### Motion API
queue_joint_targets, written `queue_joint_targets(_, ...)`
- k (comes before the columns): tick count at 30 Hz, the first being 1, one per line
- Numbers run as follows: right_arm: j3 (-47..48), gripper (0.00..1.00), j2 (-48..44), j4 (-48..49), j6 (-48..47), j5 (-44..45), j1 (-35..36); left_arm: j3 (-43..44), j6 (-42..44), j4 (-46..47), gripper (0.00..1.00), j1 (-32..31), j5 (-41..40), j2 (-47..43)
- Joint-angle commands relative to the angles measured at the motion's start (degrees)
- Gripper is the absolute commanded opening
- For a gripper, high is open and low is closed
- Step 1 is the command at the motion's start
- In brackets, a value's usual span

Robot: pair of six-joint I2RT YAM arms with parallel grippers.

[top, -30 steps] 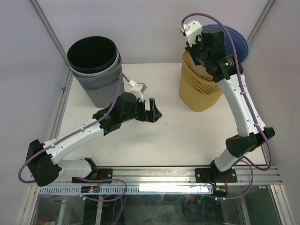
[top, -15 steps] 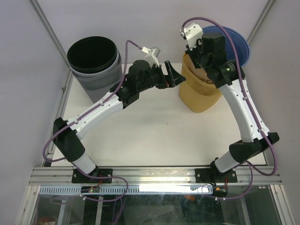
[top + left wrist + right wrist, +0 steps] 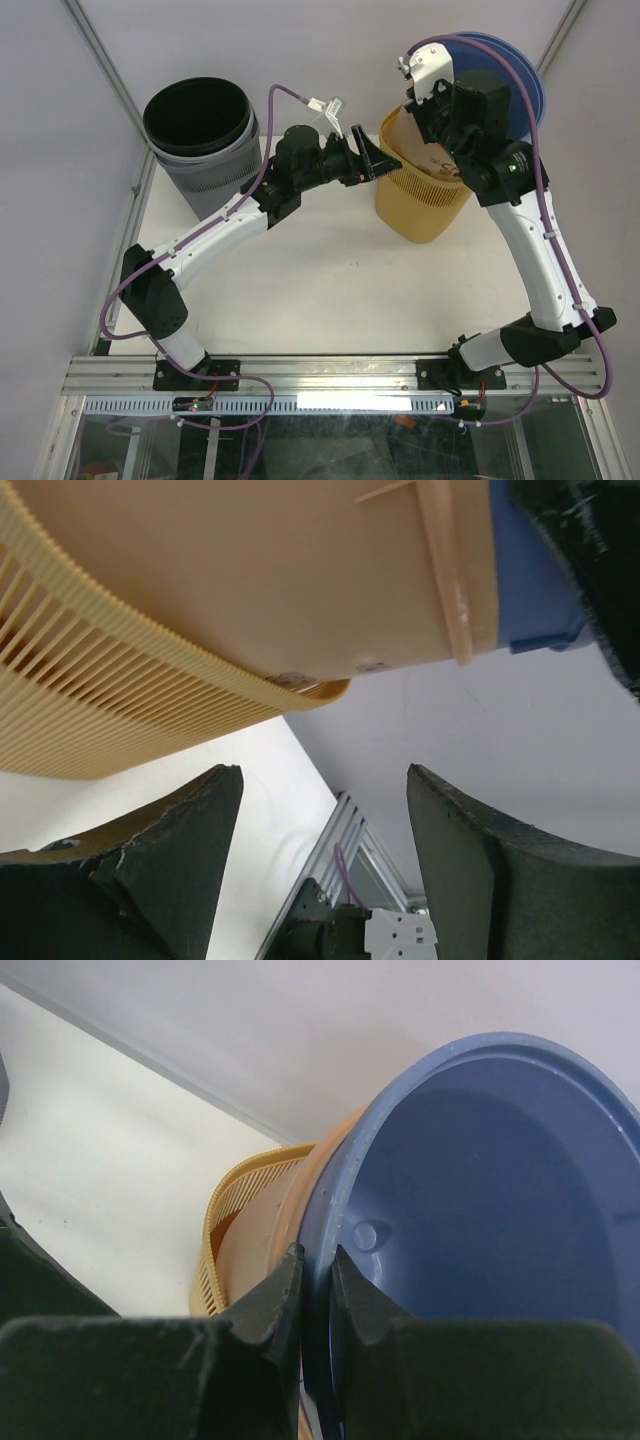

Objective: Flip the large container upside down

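Note:
A large blue round container [image 3: 512,72] is held up tilted at the back right, in a tan bin whose lower end is inside a yellow slatted basket [image 3: 425,190]. My right gripper [image 3: 317,1260] is shut on the blue container's rim [image 3: 345,1210], one finger inside and one outside; the arm hides the grip in the top view. The basket leans to the left. My left gripper [image 3: 375,160] is open beside the basket's upper left rim. In the left wrist view the gripper [image 3: 318,810] holds nothing, with the basket wall [image 3: 250,580] just above it and the blue container [image 3: 530,590] to the right.
A tall grey bin with a black liner [image 3: 200,150] stands at the back left corner. The white table [image 3: 330,290] is bounded by side rails and enclosure walls. An aluminium rail [image 3: 330,375] runs along the near edge.
My left arm swung from the table's middle up to the basket's left rim, gripper still open. My right arm shifted right and up with the blue container, and the basket tilted.

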Motion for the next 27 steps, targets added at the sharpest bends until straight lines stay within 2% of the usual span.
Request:
queue_joint_targets(1,1.23,0.0,-4.14,13.18,-2.87,2.86,1.25,0.44,-3.91,9.26,0.65,0.38,2.14,-2.87)
queue_joint_targets(9,0.37,0.0,-4.57,13.91,-1.81,2.78,3.28,3.87,-10.1,13.64,0.43,0.44,0.89,0.68)
queue_joint_targets(17,0.41,0.0,-4.88,13.24,-2.49,4.59,5.94,10.06,-13.92,14.89,0.4,0.24,3.06,6.76)
queue_joint_targets(27,-0.78,0.0,-5.85,13.14,-3.06,5.53,8.14,11.08,-17.71,16.11,0.31,0.18,3.08,8.92)
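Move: The peach container's rim edge, which the left fingers go for, is about 5 cm to the left hand's right, 2 cm ahead and 6 cm above. The yellow basket's middle lies some 9 cm right, 4 cm ahead and 18 cm below that hand; the blue container's lies some 20 cm right, 8 cm ahead and 8 cm up. From the right hand, already pinching the blue rim, the peach edge is roughly 3 cm left, 3 cm back and 7 cm below. Coming right up to the peach container's edge bead, the left fingertips close from wide open to about a third; whether they touch it can't be seen. To get there the left hand rises about 5 cm, then also shifts right and slightly forward, rolling some 15 degrees, its left side dropping. The right hand keeps its pinch on the blue rim and draws it about 2.5 cm left, towards the left hand, and a little back. ##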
